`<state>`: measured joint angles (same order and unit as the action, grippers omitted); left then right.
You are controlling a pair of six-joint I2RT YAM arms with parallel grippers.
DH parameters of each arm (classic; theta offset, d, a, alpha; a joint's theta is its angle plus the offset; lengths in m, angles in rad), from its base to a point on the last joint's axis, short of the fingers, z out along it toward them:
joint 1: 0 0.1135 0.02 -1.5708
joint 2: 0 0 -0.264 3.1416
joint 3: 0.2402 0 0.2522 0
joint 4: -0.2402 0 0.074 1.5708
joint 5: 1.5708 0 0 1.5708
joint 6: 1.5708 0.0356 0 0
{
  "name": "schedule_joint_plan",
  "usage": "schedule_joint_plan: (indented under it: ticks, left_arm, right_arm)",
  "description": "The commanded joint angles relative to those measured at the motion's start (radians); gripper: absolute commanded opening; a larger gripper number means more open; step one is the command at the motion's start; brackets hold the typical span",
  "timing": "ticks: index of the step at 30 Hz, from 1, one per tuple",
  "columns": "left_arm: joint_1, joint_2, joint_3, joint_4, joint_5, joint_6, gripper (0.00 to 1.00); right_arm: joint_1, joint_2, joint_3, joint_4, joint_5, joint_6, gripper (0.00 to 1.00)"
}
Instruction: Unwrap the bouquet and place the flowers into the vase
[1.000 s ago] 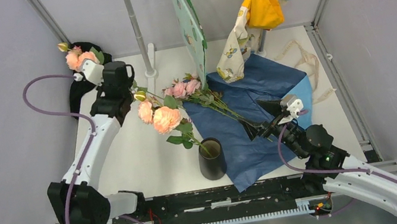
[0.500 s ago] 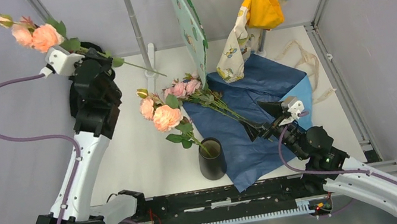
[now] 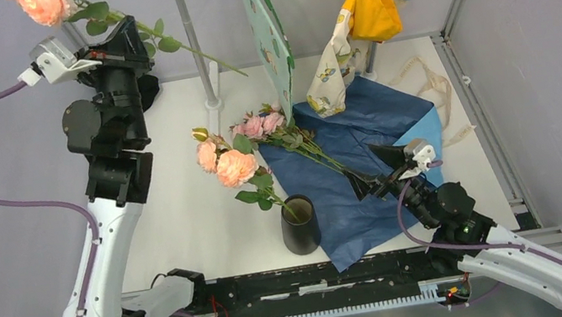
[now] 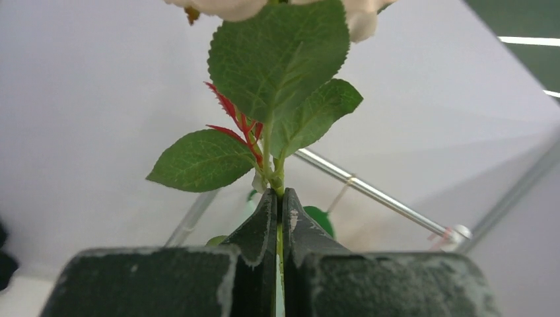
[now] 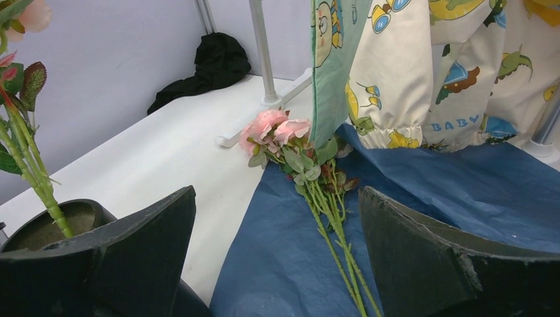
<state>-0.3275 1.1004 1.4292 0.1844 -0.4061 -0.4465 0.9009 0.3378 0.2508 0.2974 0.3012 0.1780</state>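
Note:
My left gripper [image 3: 124, 40] is raised high at the back left, shut on the green stem of a peach flower [image 3: 42, 4]. In the left wrist view its fingertips [image 4: 279, 198] pinch the stem just below the leaves [image 4: 277, 59]. The black vase [image 3: 300, 223] stands near the front middle and holds several peach roses [image 3: 233, 167]. More pink flowers [image 3: 262, 124] lie loose on the unfolded blue paper [image 3: 378, 122]. My right gripper [image 3: 364, 169] hovers open over their stem ends [image 5: 333, 231], with nothing between its fingers [image 5: 277, 198].
A pale green patterned cloth [image 3: 268, 33] hangs on a pole stand [image 3: 196, 48] at the back. Yellow and printed cloths [image 3: 368, 4] hang at the back right. A black cloth heap [image 5: 214, 63] lies at the back left. A cream ribbon [image 3: 439, 91] lies right of the paper.
My left arm has lifted the flower from over the table's left side up and back to the top left corner. The right arm has barely shifted.

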Motion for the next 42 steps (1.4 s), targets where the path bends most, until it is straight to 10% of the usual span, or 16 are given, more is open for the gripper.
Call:
schedule_joint_plan:
  ticks: [1, 18, 42]
  left_arm:
    - [-0.005, -0.016, 0.07, 0.101, 0.313, 0.042, 0.02]
    - [-0.051, -0.006, 0.132, -0.125, 0.805, -0.132, 0.02]
    - [-0.259, -0.099, -0.11, -0.33, 0.683, -0.008, 0.02]
  right_arm:
    - [-0.002, -0.027, -0.01, 0.026, 0.034, 0.012, 0.98]
    - [-0.002, -0.061, -0.017, -0.039, 0.151, 0.046, 0.98]
    - [-0.002, -0.054, -0.035, -0.04, 0.173, 0.078, 0.98]
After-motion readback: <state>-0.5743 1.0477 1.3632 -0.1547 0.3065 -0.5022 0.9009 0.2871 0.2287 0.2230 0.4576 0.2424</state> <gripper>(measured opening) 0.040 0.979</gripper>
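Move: The vase for the flower in the left hand lies about 24 cm to the right, 22 cm back and 48 cm below. The peach roses already in it bloom some 10 cm right, 8 cm back and 27 cm below that hand; the pink roses lie on the blue wrap about 29 cm right, 6 cm ahead and 54 cm down. From the right hand, the vase is about 20 cm left, 6 cm back and 15 cm below. Left hand swings its held flower about 18 cm right and back, then down towards the vase, turning some 55° clockwise. ##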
